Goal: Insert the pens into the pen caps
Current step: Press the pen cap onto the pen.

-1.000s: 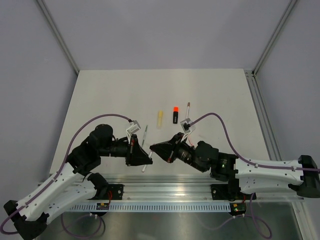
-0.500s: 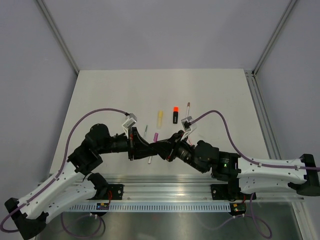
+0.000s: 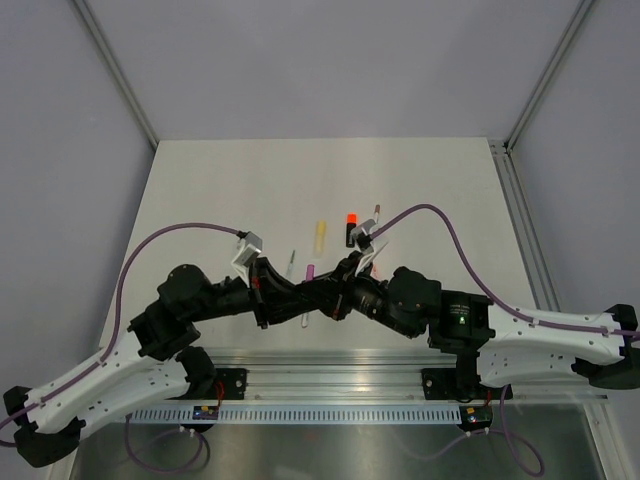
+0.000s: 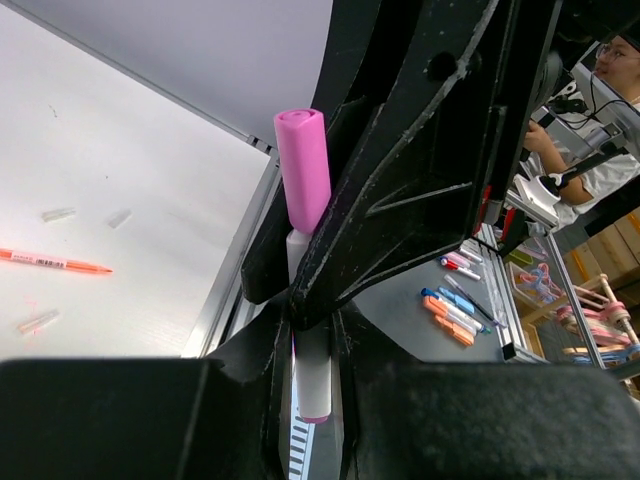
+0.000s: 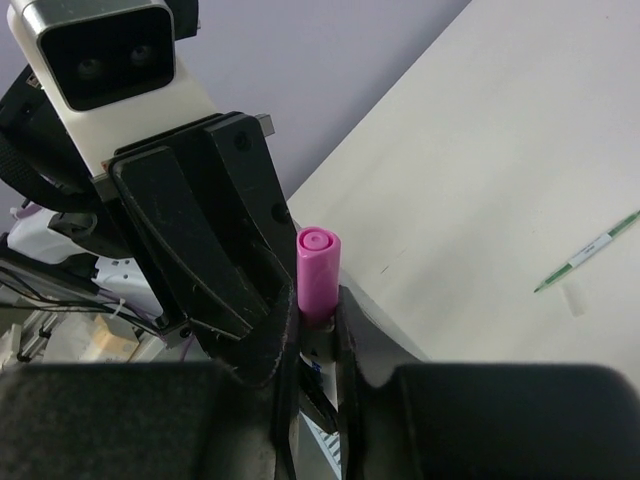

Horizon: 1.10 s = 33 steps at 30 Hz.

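Observation:
Both grippers meet above the table's near middle. My left gripper (image 3: 298, 299) (image 4: 313, 335) is shut on a white pen (image 4: 313, 385) (image 3: 304, 319), which lies about level between its jaws. A pink pen cap (image 4: 304, 170) (image 5: 317, 268) (image 3: 311, 272) sits on the pen's far end. My right gripper (image 3: 328, 293) (image 5: 318, 322) is shut around the base of that cap, its fingers crossing the left ones. On the table lie a pale yellow highlighter (image 3: 319, 237), a black highlighter with an orange end (image 3: 350, 228), a thin grey pen (image 3: 291, 263) and an orange-red pen (image 4: 55, 262).
Small clear caps (image 4: 58, 214) lie near the orange-red pen. A thin green-tipped pen (image 5: 588, 251) lies on the table with a small cap (image 5: 572, 297) beside it. Another thin pen (image 3: 376, 211) is partly hidden by the right wrist camera. A metal rail (image 3: 330, 378) runs along the near edge.
The two grippers, apart a second ago, have come together. The pink cap now sits on the white pen's end, and both arms have shifted slightly.

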Motion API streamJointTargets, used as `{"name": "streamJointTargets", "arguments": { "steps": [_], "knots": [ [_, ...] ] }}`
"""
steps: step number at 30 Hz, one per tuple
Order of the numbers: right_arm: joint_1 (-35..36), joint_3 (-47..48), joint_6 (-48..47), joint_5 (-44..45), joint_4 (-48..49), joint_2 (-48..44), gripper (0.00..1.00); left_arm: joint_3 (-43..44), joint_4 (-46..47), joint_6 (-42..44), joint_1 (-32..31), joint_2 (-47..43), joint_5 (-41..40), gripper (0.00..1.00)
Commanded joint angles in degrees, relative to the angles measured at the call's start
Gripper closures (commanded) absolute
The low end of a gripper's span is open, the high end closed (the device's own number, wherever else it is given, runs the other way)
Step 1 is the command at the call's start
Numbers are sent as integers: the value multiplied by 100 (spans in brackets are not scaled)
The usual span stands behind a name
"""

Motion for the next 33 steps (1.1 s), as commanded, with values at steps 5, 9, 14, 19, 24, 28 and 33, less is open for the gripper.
{"name": "streamJointTargets", "arguments": {
  "steps": [5,9,14,19,24,28,33],
  "knots": [
    [46,297,-361,-110,-970,114,100,107,972,248,-63,-186,-253,100],
    [-163,438,-669,-153,-953,43,100,142,1059,256,-63,-71,-78,79],
    [-656,526,-863,-653,-795,-123,100,20,1182,169,-71,78,98,47],
    [-868,614,-977,-944,-794,-159,100,-174,1165,72,-80,8,37,9],
    [-885,658,-1012,-1234,-636,-124,100,-305,1331,-174,-80,131,89,1],
    [-903,694,-1065,-1577,-444,-89,100,-402,1691,-367,-80,350,256,1],
    [-947,720,-1118,-1946,-303,-141,100,-455,2000,-534,-80,605,502,1]
  ]
}}
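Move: The pink-capped pen stands upright between my hands. My left fingers hold its lower barrel, the pen's middle about 3 cm above them, and my right fingers grip just below the cap, the middle about 1 cm above. From my left hand, on the table some 25 cm down, the green pen lies about 25 cm ahead and 5 cm left, the yellow highlighter 35 cm ahead and 2 cm right, and the orange pen 23 cm ahead and 16 cm right. I spread my left fingers wide off the lower barrel while that hand rises about 1 cm, then slide it some 2 cm to the right and slightly down, the open fingers still on either side of the pen. My right hand keeps its grip, carries the pen about 3 cm forward and a little right, then comes partway back, rising slightly and turning around 10 degrees. ##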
